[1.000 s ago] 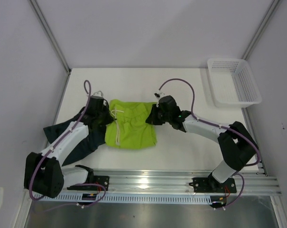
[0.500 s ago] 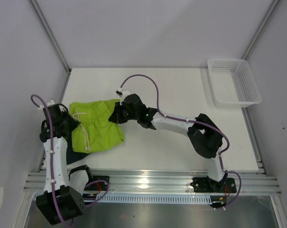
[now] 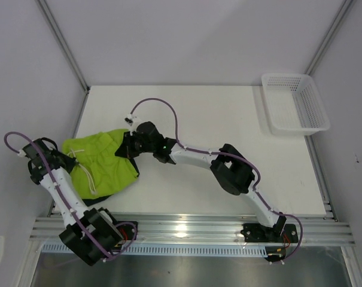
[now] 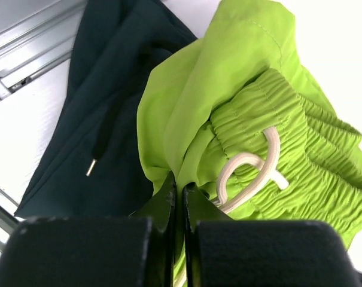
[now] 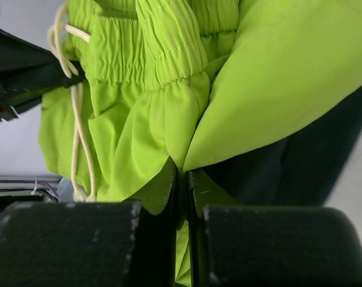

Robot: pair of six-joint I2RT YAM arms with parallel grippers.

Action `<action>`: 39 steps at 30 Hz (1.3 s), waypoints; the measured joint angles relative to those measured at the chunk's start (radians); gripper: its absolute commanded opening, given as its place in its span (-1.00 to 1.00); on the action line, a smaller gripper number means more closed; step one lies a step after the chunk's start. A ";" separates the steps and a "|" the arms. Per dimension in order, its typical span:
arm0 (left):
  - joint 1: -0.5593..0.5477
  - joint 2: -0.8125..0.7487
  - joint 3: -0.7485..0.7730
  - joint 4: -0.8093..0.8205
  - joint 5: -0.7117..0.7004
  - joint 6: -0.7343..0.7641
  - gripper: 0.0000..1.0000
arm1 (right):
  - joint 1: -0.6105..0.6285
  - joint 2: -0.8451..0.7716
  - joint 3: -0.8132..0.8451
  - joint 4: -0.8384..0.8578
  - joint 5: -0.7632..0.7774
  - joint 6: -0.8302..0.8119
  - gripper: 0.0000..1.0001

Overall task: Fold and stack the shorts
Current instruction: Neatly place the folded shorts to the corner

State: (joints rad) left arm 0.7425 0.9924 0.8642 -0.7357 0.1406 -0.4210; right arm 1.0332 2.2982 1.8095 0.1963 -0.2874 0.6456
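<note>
The lime green shorts (image 3: pixel 103 161) hang bunched between my two grippers at the table's left side, white drawstring (image 4: pixel 252 167) dangling. They sit over the dark navy shorts (image 3: pixel 112 192), of which only a strip shows below the green edge. My left gripper (image 3: pixel 72 159) is shut on the green fabric near the waistband (image 4: pixel 181 191). From the other side, my right gripper (image 3: pixel 122 149) is shut on a fold of the same green shorts (image 5: pixel 182 176). The dark shorts (image 4: pixel 109 119) lie flat beneath, also showing dark behind the green cloth (image 5: pixel 306 161).
A white mesh basket (image 3: pixel 294 103) stands at the back right corner. The aluminium rail (image 3: pixel 186 230) runs along the near edge. The right arm (image 3: pixel 228 170) stretches across the table's middle towards the left. Grey walls close in on both sides.
Both grippers have carried the green shorts leftward, from the table's middle onto the dark shorts at the left edge. Both stayed shut on the green fabric throughout.
</note>
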 measured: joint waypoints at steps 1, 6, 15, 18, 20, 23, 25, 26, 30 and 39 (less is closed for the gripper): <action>0.024 -0.002 -0.011 0.011 0.010 -0.006 -1.00 | 0.005 0.014 0.022 -0.002 -0.002 0.002 -1.00; 0.101 -0.002 -0.073 0.048 0.028 -0.026 -1.00 | 0.017 0.054 0.083 -0.005 -0.003 0.010 -1.00; 0.155 0.102 -0.086 0.074 0.016 -0.047 -0.23 | 0.016 0.133 0.175 -0.044 -0.011 0.017 -0.93; 0.167 0.092 -0.086 0.074 -0.020 -0.060 0.12 | 0.015 0.158 0.188 -0.057 -0.010 0.027 -0.87; 0.169 0.072 -0.086 0.073 -0.039 -0.064 0.69 | 0.014 0.177 0.205 -0.066 -0.010 0.035 -0.54; 0.170 0.032 -0.085 0.071 -0.060 -0.074 0.97 | 0.011 0.194 0.217 -0.071 -0.009 0.042 0.03; 0.171 0.006 -0.083 0.069 -0.061 -0.076 0.98 | 0.008 0.196 0.217 -0.080 -0.006 0.037 0.35; 0.171 -0.009 -0.082 0.069 -0.060 -0.076 0.98 | 0.006 0.196 0.217 -0.085 -0.005 0.035 0.43; 0.163 -0.076 -0.082 0.069 -0.050 -0.077 0.98 | -0.003 0.192 0.218 -0.125 0.020 0.007 0.57; -0.135 -0.130 0.009 0.070 -0.031 -0.073 0.98 | -0.065 -0.024 0.066 -0.265 0.120 -0.052 0.99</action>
State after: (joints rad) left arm 0.6075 0.8619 0.8730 -0.6655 0.1097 -0.4938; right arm 0.9684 2.2738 1.8759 -0.0685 -0.1677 0.5934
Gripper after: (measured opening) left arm 0.990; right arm 0.939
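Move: The green shorts are still pinched between both hands, over the dark shorts they are to go on. The middle of the dark shorts lies about 7 cm to the left hand's right, roughly level with it and some 9 cm below; from the right hand it is about 12 cm left, 2 cm back and 9 cm down. The table's near left corner is some 15 cm back and 11 cm left of the left hand. Down and to the left, both hands lower the held green shorts some 5 cm onto the dark shorts, the left hand also drawing back a little and turning about 15 degrees counter-clockwise. The left fingers open wide first, the right ones shortly after, letting go of the green shorts. Then both rise clear, swinging to the right and forward, the left climbing about 9 cm. ##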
